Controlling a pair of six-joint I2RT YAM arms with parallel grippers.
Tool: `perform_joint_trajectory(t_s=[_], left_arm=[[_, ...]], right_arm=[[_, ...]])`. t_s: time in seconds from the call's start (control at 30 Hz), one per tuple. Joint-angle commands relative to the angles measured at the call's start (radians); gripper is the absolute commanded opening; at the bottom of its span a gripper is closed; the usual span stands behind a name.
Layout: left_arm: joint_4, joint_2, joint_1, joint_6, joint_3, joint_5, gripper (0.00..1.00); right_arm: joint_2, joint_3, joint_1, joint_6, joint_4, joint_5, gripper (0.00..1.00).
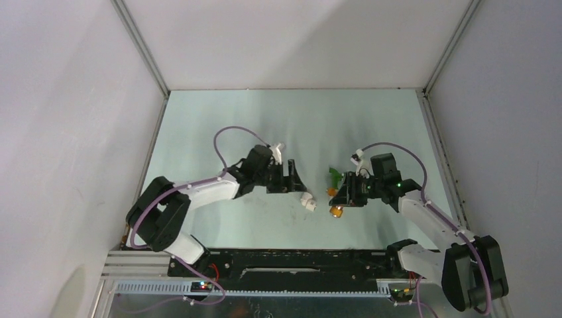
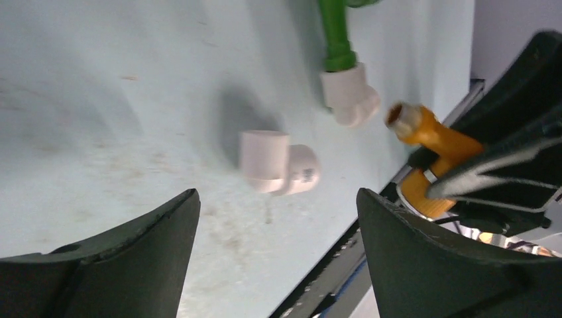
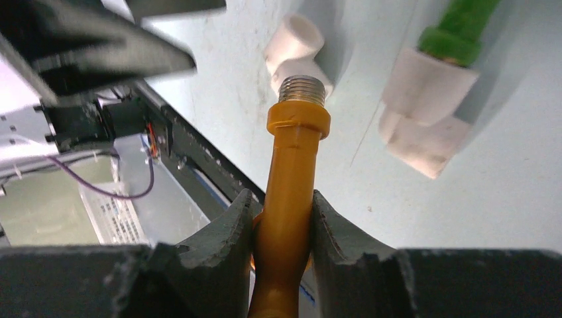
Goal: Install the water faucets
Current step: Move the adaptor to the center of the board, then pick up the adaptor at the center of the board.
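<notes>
The orange water faucet is clamped between the fingers of my right gripper, which is shut on its body. Its threaded metal end points toward a loose white elbow fitting on the table. The green water faucet lies further back, its end seated in a second white elbow. My left gripper is open with nothing between its fingers, just short of the loose elbow. From above, the left gripper and right gripper face each other across that elbow.
The pale green table is walled by white panels at the left, back and right. A black rail with the arm bases runs along the near edge, in front of the orange faucet.
</notes>
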Motion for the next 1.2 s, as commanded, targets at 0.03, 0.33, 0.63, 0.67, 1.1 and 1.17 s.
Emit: perform_joint_trajectory(t_s=[0.03, 0.33, 0.63, 0.67, 1.1, 1.17], left_arm=[[-0.085, 0.040, 0.144, 0.253, 0.015, 0.279, 0.83], [0.213, 0.335, 0.159, 0.190, 0.034, 0.561, 0.75], [0.359, 0.459, 0.131, 0.088, 0.027, 0.579, 0.72], [0.367, 0.466, 0.127, 0.085, 0.027, 0.576, 0.71], [0.389, 0.528, 0.103, 0.063, 0.071, 0.522, 0.70], [0.419, 0.517, 0.099, 0.042, 0.063, 0.489, 0.72]], right_arm=[[-0.006, -0.021, 0.078, 0.008, -0.019, -0.045, 0.00], [0.079, -0.156, 0.135, 0.114, 0.161, -0.116, 0.00], [0.159, -0.218, 0.140, 0.196, 0.469, -0.141, 0.00], [0.165, -0.217, 0.139, 0.196, 0.473, -0.133, 0.00], [0.274, -0.200, 0.138, 0.158, 0.540, -0.097, 0.00], [0.275, -0.200, 0.138, 0.149, 0.551, -0.088, 0.00]])
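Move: The white adaptor lies loose on the board, about 3 cm right of the open left hand, 4 cm back and 6 cm below. From the right hand, which already holds the orange faucet, it lies some 9 cm left, 1 cm back and 7 cm below. The green faucet lies some 6 cm ahead of the right hand, 1 cm left and 7 cm below. Left hand sinks 4 cm, narrowing around the adaptor; right lowers faucet 6 cm and back, meeting its mouth. ##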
